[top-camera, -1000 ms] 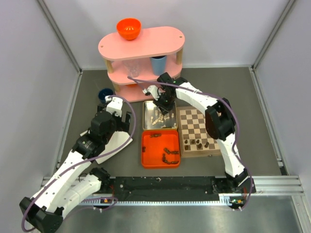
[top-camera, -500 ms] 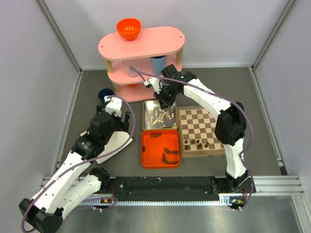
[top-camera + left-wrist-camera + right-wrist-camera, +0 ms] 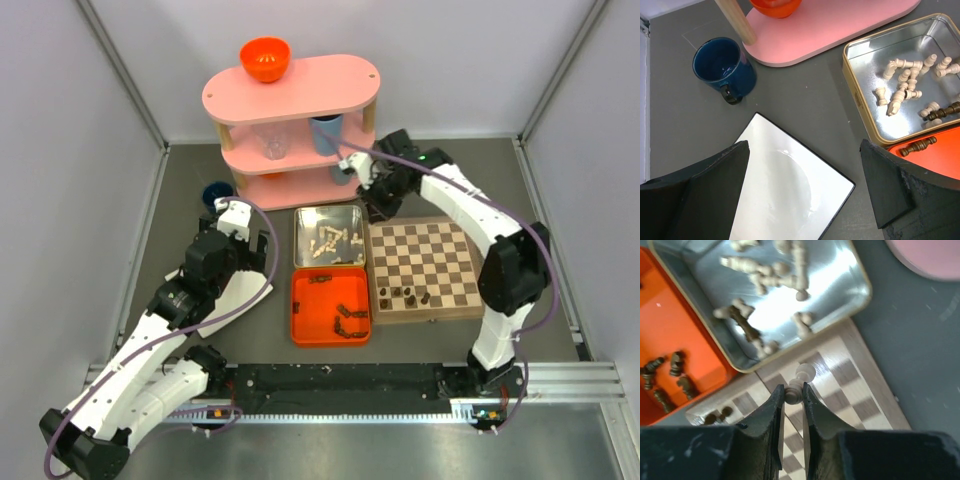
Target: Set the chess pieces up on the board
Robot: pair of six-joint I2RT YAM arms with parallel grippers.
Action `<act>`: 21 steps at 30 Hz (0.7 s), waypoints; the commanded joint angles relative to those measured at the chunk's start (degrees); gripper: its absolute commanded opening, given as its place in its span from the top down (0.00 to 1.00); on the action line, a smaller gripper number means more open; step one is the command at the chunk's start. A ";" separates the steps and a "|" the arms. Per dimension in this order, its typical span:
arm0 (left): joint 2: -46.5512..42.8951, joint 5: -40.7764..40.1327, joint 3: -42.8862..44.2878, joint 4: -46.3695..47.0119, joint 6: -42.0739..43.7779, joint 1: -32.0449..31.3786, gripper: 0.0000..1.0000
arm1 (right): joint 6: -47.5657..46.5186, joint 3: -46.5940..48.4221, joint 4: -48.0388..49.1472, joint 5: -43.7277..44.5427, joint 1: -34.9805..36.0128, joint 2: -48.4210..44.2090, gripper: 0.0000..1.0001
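My right gripper (image 3: 793, 392) is shut on a cream chess piece (image 3: 799, 382), a pawn, and holds it above the far left corner of the board (image 3: 860, 395). In the top view the right gripper (image 3: 378, 205) hangs over that corner of the board (image 3: 425, 238). Several dark pieces (image 3: 405, 296) stand on the board's near row. Cream pieces (image 3: 328, 238) lie in the silver tin (image 3: 328, 215). Dark pieces (image 3: 345, 318) lie in the orange tray (image 3: 302, 325). My left gripper (image 3: 802, 200) is open and empty above a white sheet (image 3: 785, 195).
A pink three-tier shelf (image 3: 293, 90) stands at the back with an orange bowl (image 3: 265, 58), a clear glass (image 3: 273, 147) and a blue cup (image 3: 325, 133). A dark blue mug (image 3: 722, 65) stands left of the shelf.
My right gripper has lifted out of the silver tin with a cream pawn and moved right and back to the board's far left corner. The left arm has not moved.
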 commanded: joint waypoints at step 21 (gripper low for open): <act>-0.16 1.55 -0.08 2.20 0.24 0.38 0.03 | 2.77 -5.40 4.76 5.09 -14.97 1.78 0.95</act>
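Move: The right hand holds a light chess piece above the board's left border; its goal seems to be the board's far row, near the fourth square from the left, about 10 cm to its right, 4 cm ahead and 11 cm below. The metal tray's middle is about 11 cm left and 2 cm ahead. The dark pieces stand 13 cm back and 6 cm right; the orange bin is 15 cm back and 11 cm left. From the left hand, that square is roughly 42 cm right and 12 cm ahead. Still pinching the light piece, the right hand swings about 11 cm to the right, away from the metal tray and in over the board's far row, edging some 5 cm forward and turning nearly 20 degrees clockwise as it goes. Most of the sideways travel comes first; then the swing all but stops and the hand sinks about 4 cm towards the squares, fingers shut and the piece still clear of the board. ##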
